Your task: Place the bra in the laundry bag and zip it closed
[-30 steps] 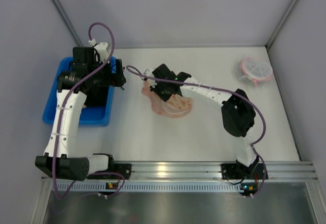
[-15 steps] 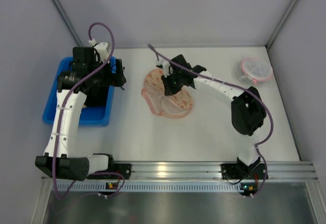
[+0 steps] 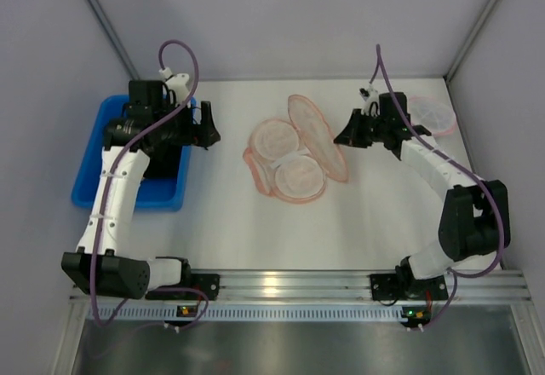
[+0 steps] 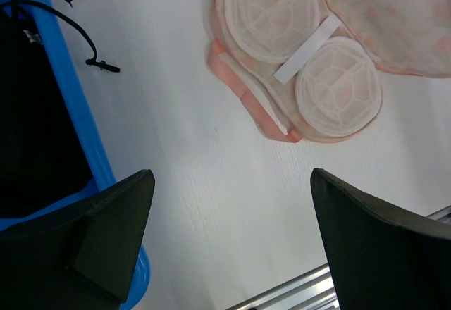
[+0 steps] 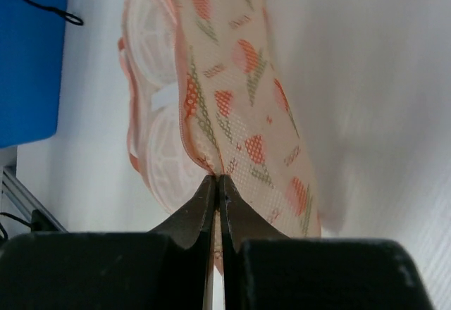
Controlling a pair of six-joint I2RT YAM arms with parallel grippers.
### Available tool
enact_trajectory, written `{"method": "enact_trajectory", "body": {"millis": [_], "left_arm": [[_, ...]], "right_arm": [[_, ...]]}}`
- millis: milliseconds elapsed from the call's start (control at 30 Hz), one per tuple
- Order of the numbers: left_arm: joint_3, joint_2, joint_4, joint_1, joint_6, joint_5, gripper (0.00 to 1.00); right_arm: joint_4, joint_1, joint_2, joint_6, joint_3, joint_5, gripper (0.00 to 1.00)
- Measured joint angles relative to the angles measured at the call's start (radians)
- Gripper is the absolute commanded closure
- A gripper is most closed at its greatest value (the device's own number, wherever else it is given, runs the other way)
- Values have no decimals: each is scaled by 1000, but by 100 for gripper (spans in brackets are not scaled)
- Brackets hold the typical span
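Observation:
The laundry bag [image 3: 300, 176] lies open mid-table, showing two round pale mesh cups joined by a white strap [image 4: 307, 40]. Its printed top flap [image 3: 317, 136] stands lifted toward the right. My right gripper [image 3: 342, 139] is shut on that flap's pink zipper edge [image 5: 204, 156], jaws pressed together on the fabric [image 5: 218, 178]. My left gripper [image 3: 209, 127] hangs open over bare table [image 4: 231, 183] between the blue bin and the bag, holding nothing. The bra is in the blue bin.
A blue bin [image 3: 85, 183] at the left holds the black bra [image 4: 35, 127], with a black strap trailing over its rim. A small round pink-rimmed mesh item [image 3: 436, 119] sits at the far right behind my right arm. A metal rail [image 3: 281, 285] runs along the near edge.
My right gripper has swung right with the bag's top flap in it, folding the bag open and baring the two round cups. The left arm shifted only slightly.

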Motion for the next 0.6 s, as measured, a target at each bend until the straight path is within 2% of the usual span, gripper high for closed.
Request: {"method": "enact_trajectory", "body": {"millis": [267, 467, 600], "left_arm": [[-20, 80, 57, 0, 3, 43, 2], [-35, 101, 84, -3, 1, 45, 2], [-35, 101, 98, -3, -5, 31, 2]], "right_arm": [[10, -166, -77, 56, -220, 28, 100], [-37, -214, -183, 33, -283, 47, 100], [-115, -214, -193, -40, -283, 51, 100]]}}
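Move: The right hand, shut on the edge of the laundry bag's lid flap, has the bare table spot where that edge is laid about 6 cm back, 10 cm to its right and 9 cm below. The near cup lies some 11 cm left and 5 cm back of this hand, the far cup 18 cm left and 6 cm ahead, both about 8 cm lower. That table spot is roughly 46 cm right of the open left hand, 2 cm back and 20 cm down. The right hand keeps its pinch on the lid flap's edge and draws it about 10 cm to the right, away from the two cups, sinking some 6 cm mostly early on and coming back towards the base about as far, while the hand turns some 15 degrees clockwise and tips down a little. Meanwhile the empty left hand, fingers still wide open, eases about 3 cm forward and 3 cm down beside the blue bin, touching nothing. ##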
